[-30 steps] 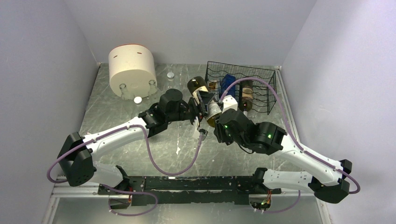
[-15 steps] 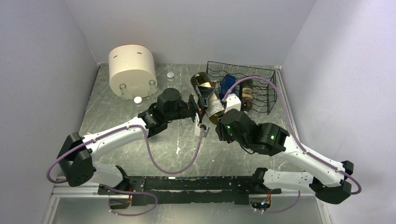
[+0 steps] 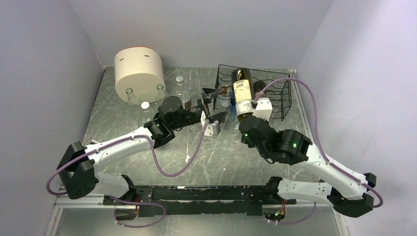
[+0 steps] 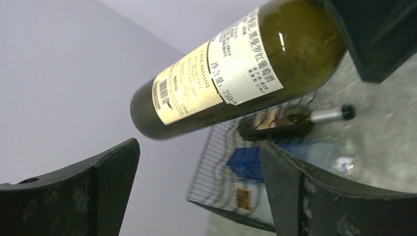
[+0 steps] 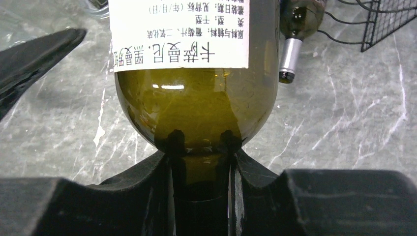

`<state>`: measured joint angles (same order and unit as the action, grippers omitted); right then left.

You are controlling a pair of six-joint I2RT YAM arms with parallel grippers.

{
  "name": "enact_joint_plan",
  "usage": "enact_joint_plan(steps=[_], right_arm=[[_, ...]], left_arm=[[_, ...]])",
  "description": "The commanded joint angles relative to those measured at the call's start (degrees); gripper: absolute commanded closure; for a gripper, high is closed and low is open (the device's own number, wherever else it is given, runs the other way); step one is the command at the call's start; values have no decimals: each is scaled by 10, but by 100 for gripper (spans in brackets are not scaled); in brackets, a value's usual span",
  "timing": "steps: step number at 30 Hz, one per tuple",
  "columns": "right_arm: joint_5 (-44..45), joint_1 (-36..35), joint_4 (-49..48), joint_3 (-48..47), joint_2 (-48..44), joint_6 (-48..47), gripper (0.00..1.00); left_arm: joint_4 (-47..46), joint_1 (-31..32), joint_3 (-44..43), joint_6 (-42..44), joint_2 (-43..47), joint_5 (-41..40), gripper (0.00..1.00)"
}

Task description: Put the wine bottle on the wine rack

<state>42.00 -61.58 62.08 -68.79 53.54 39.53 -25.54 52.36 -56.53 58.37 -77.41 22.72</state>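
The wine bottle (image 3: 241,91), dark green glass with a white label, is held off the table by its neck, base pointing to the back wall. My right gripper (image 3: 250,118) is shut on that neck (image 5: 200,162). The bottle's body (image 5: 187,88) hangs over the left part of the black wire wine rack (image 3: 278,93). My left gripper (image 3: 215,104) stands open just left of the bottle, apart from it. From the left wrist the bottle (image 4: 236,69) passes above the spread fingers (image 4: 305,196), with the rack (image 4: 221,167) behind.
Another bottle with a silver cap (image 5: 291,59) lies in the rack next to a blue-labelled item (image 4: 255,162). A cream cylindrical container (image 3: 139,71) stands back left, with small glass jars (image 3: 129,93) and white caps (image 3: 145,104) in front. Walls close in on both sides.
My left gripper opened, let go of the bottle and rose a little. The right arm swung the bottle right and turned it base-first over the rack.
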Motion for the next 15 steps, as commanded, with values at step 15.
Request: enact_joint_plan(steps=[15], right_arm=[[-168, 330, -53, 19, 31, -59, 100]], left_arm=[[164, 3, 32, -670, 55, -255, 5]])
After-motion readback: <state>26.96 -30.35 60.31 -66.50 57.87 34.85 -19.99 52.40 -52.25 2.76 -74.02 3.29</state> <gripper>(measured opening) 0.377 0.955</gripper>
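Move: The right hand holds the wine bottle by its neck, base pointing ahead. The rack's free right-end slot lies about 17 cm ahead, 16 cm to the right and 16 cm below. The dark bottle already racked beside it is some 14 cm ahead, 9 cm right; the blue bottle is roughly 13 cm ahead, straight in line, both about 18 cm down. From the empty left hand the slot is around 10 cm ahead, 27 cm right, 24 cm below. Keeping its pinch on the neck, the right hand swings the wine bottle rightward about 7 cm, with some 5 cm forward and 4 cm down, towards the rack's free right end, turning it nearly 20 degrees clockwise and tipping its base end down a little. The left hand, already free and wide open, sinks 5–6 cm and draws left, away from the bottle, its wrist rolling over 50 degrees. ##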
